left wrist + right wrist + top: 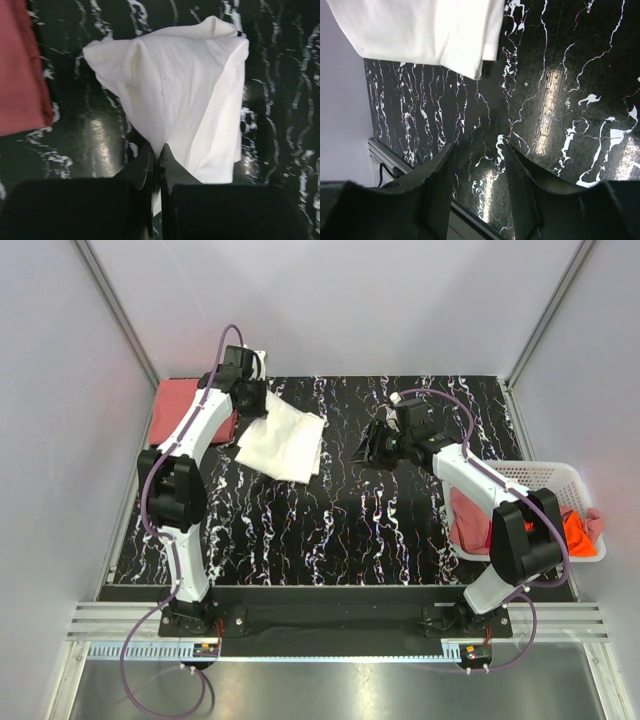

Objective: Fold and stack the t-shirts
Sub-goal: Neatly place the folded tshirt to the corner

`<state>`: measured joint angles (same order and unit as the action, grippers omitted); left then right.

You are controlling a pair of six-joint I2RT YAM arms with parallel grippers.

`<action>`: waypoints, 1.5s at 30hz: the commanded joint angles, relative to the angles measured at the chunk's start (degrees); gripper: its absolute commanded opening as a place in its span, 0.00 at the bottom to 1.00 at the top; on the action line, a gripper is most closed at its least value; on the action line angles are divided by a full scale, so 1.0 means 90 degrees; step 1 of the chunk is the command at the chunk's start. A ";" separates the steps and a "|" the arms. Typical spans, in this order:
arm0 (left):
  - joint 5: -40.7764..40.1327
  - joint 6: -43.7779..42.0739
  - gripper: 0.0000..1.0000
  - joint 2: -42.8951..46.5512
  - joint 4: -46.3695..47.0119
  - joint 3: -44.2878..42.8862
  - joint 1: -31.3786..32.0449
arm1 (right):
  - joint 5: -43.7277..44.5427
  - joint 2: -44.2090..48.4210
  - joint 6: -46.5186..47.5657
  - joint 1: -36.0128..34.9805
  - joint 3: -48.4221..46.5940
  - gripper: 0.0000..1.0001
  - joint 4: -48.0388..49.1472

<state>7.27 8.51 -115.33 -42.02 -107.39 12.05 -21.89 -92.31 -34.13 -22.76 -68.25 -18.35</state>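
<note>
A folded cream-white t-shirt (283, 443) lies at the back left of the black marbled table (340, 520). My left gripper (252, 400) is shut on the middle of its left side edge, and in the left wrist view the cloth (185, 90) is pinched between the closed jaws (156, 150) and lifted into a peak. A folded salmon-pink t-shirt (185, 410) (20, 65) lies flat just left of it. My right gripper (368, 448) (480, 150) hangs open over bare table right of the white t-shirt (420, 30), with nothing between its fingers.
A white slatted basket (540, 468) stands at the right edge, holding an orange t-shirt (575, 530) and a pink one (465, 520) lying inside its left rim. Grey walls close in the table on three sides.
</note>
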 commanded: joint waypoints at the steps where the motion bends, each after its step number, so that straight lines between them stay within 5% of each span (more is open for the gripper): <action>1: -0.1214 -0.0496 0.00 0.0071 -0.0087 -0.0526 -0.0070 | -0.0195 0.0267 0.0129 -0.0010 -0.0268 0.51 0.0115; 13: -0.2789 -0.1814 0.00 -0.0807 -0.0038 -0.2373 -0.0665 | -0.0195 0.0140 0.0354 -0.0010 -0.0629 0.51 0.0144; 19: -0.2683 -0.2127 0.00 -0.1199 0.0401 -0.2764 -0.1212 | -0.0234 0.0003 0.0462 -0.0010 -0.0834 0.51 0.0164; 29: -0.2770 -0.3230 0.00 -0.1492 0.1436 -0.2403 -0.1515 | -0.0331 -0.0436 0.0706 0.0127 -0.1157 0.52 0.0183; 38: -0.2526 -0.3202 0.00 -0.1473 0.1866 -0.2384 -0.1906 | -0.0390 -0.0661 0.0726 0.0244 -0.1128 0.52 0.0359; 45: -0.2652 -0.3709 0.00 -0.1452 0.3076 -0.1309 -0.2081 | -0.0478 -0.0700 0.0687 0.0293 -0.1021 0.52 0.0515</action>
<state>-14.90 -21.34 -129.51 -23.29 -120.16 -6.00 -24.67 -98.65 -28.71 -20.47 -76.47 -16.99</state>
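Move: The left hand already pinches the white t-shirt's far left corner. The folded red t-shirt it is bound for lies about 21 cm to the left, 10 cm ahead and 14 cm below; the table's back left corner is roughly 10 cm left of the red t-shirt's middle and 15 cm beyond it. The white t-shirt's middle trails some 8 cm right of the hand and 3 cm back. From the right hand, the red t-shirt lies about 53 cm left and 22 cm ahead. Leftward and then also forward, the left hand sweeps about 26 cm left and 12 cm out over the red t-shirt, keeping its pinch on the white t-shirt; it arcs up some 6 cm, then sinks most of that again. The wrist rolls some 35 degrees, its left side rising, so the fingers swing to point leftward. The empty right hand, half open, eases about 4 cm forward. ##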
